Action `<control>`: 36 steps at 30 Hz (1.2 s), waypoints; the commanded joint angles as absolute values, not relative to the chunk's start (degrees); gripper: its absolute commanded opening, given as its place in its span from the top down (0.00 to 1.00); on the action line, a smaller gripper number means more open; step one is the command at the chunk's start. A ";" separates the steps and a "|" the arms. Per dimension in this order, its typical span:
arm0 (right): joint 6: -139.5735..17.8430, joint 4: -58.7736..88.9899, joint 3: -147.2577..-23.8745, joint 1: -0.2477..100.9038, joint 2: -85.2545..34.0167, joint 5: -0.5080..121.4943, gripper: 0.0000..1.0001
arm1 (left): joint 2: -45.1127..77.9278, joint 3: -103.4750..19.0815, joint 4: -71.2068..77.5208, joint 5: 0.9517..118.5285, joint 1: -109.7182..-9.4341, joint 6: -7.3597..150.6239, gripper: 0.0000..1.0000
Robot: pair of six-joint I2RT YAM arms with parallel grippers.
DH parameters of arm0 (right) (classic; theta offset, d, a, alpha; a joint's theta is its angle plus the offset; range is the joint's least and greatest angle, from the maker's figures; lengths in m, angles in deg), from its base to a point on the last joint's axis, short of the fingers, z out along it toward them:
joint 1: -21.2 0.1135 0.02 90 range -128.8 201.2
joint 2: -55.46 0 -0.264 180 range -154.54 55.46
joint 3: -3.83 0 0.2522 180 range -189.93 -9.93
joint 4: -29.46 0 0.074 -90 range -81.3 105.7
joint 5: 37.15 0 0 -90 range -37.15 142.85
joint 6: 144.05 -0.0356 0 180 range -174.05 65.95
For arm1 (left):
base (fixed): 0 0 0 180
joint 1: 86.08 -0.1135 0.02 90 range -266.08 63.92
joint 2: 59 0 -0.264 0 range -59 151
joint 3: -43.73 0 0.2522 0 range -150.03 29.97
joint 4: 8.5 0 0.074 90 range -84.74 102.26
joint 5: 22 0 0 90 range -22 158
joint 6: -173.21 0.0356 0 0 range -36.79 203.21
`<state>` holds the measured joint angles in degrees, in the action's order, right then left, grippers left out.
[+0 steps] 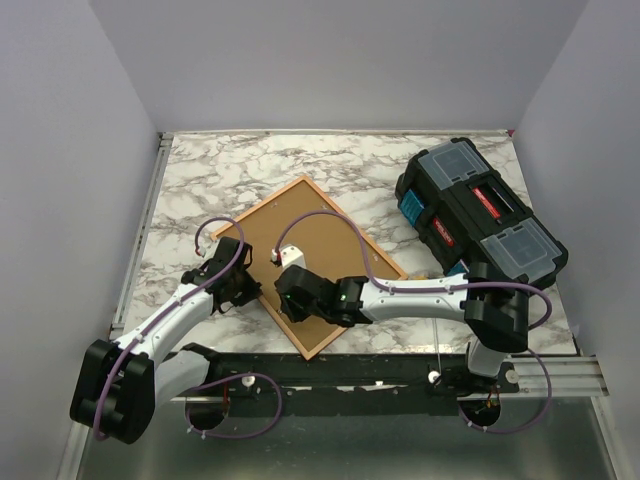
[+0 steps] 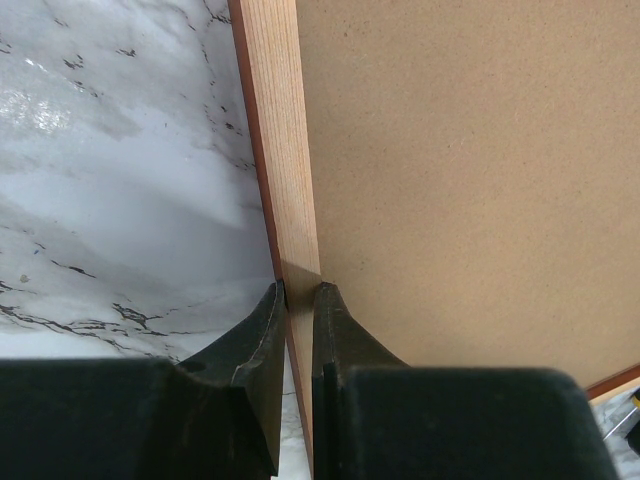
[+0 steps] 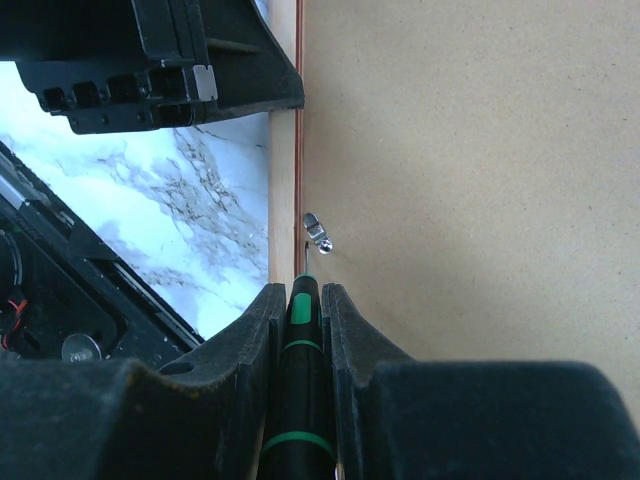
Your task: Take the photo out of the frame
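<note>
The frame (image 1: 322,238) lies face down in the middle of the marble table, its brown back board up and its orange-red wooden rim (image 2: 280,150) around it. The photo is hidden under the board. My left gripper (image 1: 243,284) is shut on the frame's left rim (image 2: 300,288), one finger outside the rim and one on the board. My right gripper (image 1: 286,296) is shut on a black screwdriver with green bands (image 3: 303,330). Its thin tip points along the seam between rim and board, right beside a small metal turn clip (image 3: 318,235).
A black toolbox (image 1: 480,208) with clear-lidded compartments stands at the right, just past the frame's right corner. The left gripper's body (image 3: 170,60) hangs close ahead of the right gripper. Grey walls close in the table on three sides.
</note>
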<state>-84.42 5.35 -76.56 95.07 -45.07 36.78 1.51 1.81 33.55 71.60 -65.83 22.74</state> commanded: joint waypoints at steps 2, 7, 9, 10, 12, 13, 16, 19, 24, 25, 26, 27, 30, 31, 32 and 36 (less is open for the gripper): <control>-83.33 4.53 -77.68 95.05 -47.64 33.10 0.99 | 2.87 3.34 35.59 72.81 -66.17 24.50 1.00; -82.48 4.13 -78.94 95.12 -48.33 31.70 0.99 | 2.87 3.45 35.53 72.83 -66.12 24.46 1.00; -82.37 3.54 -79.68 95.11 -48.61 30.80 0.99 | 2.87 3.54 35.58 72.92 -66.12 24.50 1.00; -82.28 3.26 -80.02 95.09 -48.73 30.28 0.99 | 2.88 3.55 35.66 72.92 -66.12 24.50 1.00; -82.18 2.72 -80.63 95.11 -48.91 29.56 0.99 | 2.79 3.52 35.67 72.93 -66.13 24.50 1.00; -82.00 2.57 -80.81 95.05 -48.91 29.28 0.99 | 2.79 3.58 35.74 72.84 -66.12 24.50 1.00; -81.82 2.17 -81.30 95.06 -48.71 29.48 0.99 | 2.62 3.57 35.71 72.84 -66.12 24.50 1.00; -81.95 2.01 -81.71 95.08 -47.72 30.75 0.99 | 2.61 3.21 35.93 72.83 -66.12 24.59 1.00; -81.85 0.70 -82.09 95.07 -43.94 30.42 0.99 | 2.29 2.23 36.85 72.57 -66.12 25.10 0.94; -81.69 0.44 -81.93 95.04 -42.77 30.12 0.99 | 1.86 2.05 37.35 72.53 -66.12 25.05 0.86; -81.48 0.41 -81.48 95.10 -41.41 29.76 0.99 | 1.30 1.86 37.80 72.53 -66.12 24.95 0.75; -81.21 0.33 -80.90 95.11 -39.90 29.20 0.99 | 0.33 1.87 38.28 72.44 -66.08 24.82 0.68; -80.71 -0.43 -78.97 94.99 -35.98 27.13 0.99 | -3.29 1.82 40.39 72.98 -66.12 24.02 0.46; -80.65 -0.91 -78.27 94.88 -34.65 26.42 0.99 | -4.33 1.73 41.18 73.13 -66.12 23.73 0.41; -80.60 -1.34 -77.59 94.84 -33.51 25.89 0.99 | -5.45 1.75 41.79 73.23 -66.12 23.50 0.38; -81.26 -2.85 -74.46 94.49 -28.39 23.84 0.99 | -7.49 1.80 42.32 72.43 -66.13 23.23 0.37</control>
<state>-81.40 0.35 -77.79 94.96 -32.33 28.36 -5.31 1.66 39.52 71.90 -65.83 23.53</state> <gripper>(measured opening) 0.234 0.635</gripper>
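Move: The right gripper still holds the screwdriver, its tip beside the metal clip, which sits some 2 cm ahead, 3 cm left and 6 cm below the right hand. The frame rail pinched by the left gripper is about 6 cm ahead and 7 cm left of the right hand. The frame's nearest corner is roughly 8 cm back and 3 cm right of that hand. From the left hand the clip is some 4 cm back and 4 cm right, nearly level. Ease the screwdriver tip about 1.5 cm forward against the clip, from the rail side in over the brown backboard, while the left gripper keeps its pinch on the rail. Then lift the right hand straight off, about 9 cm up and drifting right, screwdriver still gripped; meanwhile open the left fingers off the rail and draw that hand slightly up and back. ##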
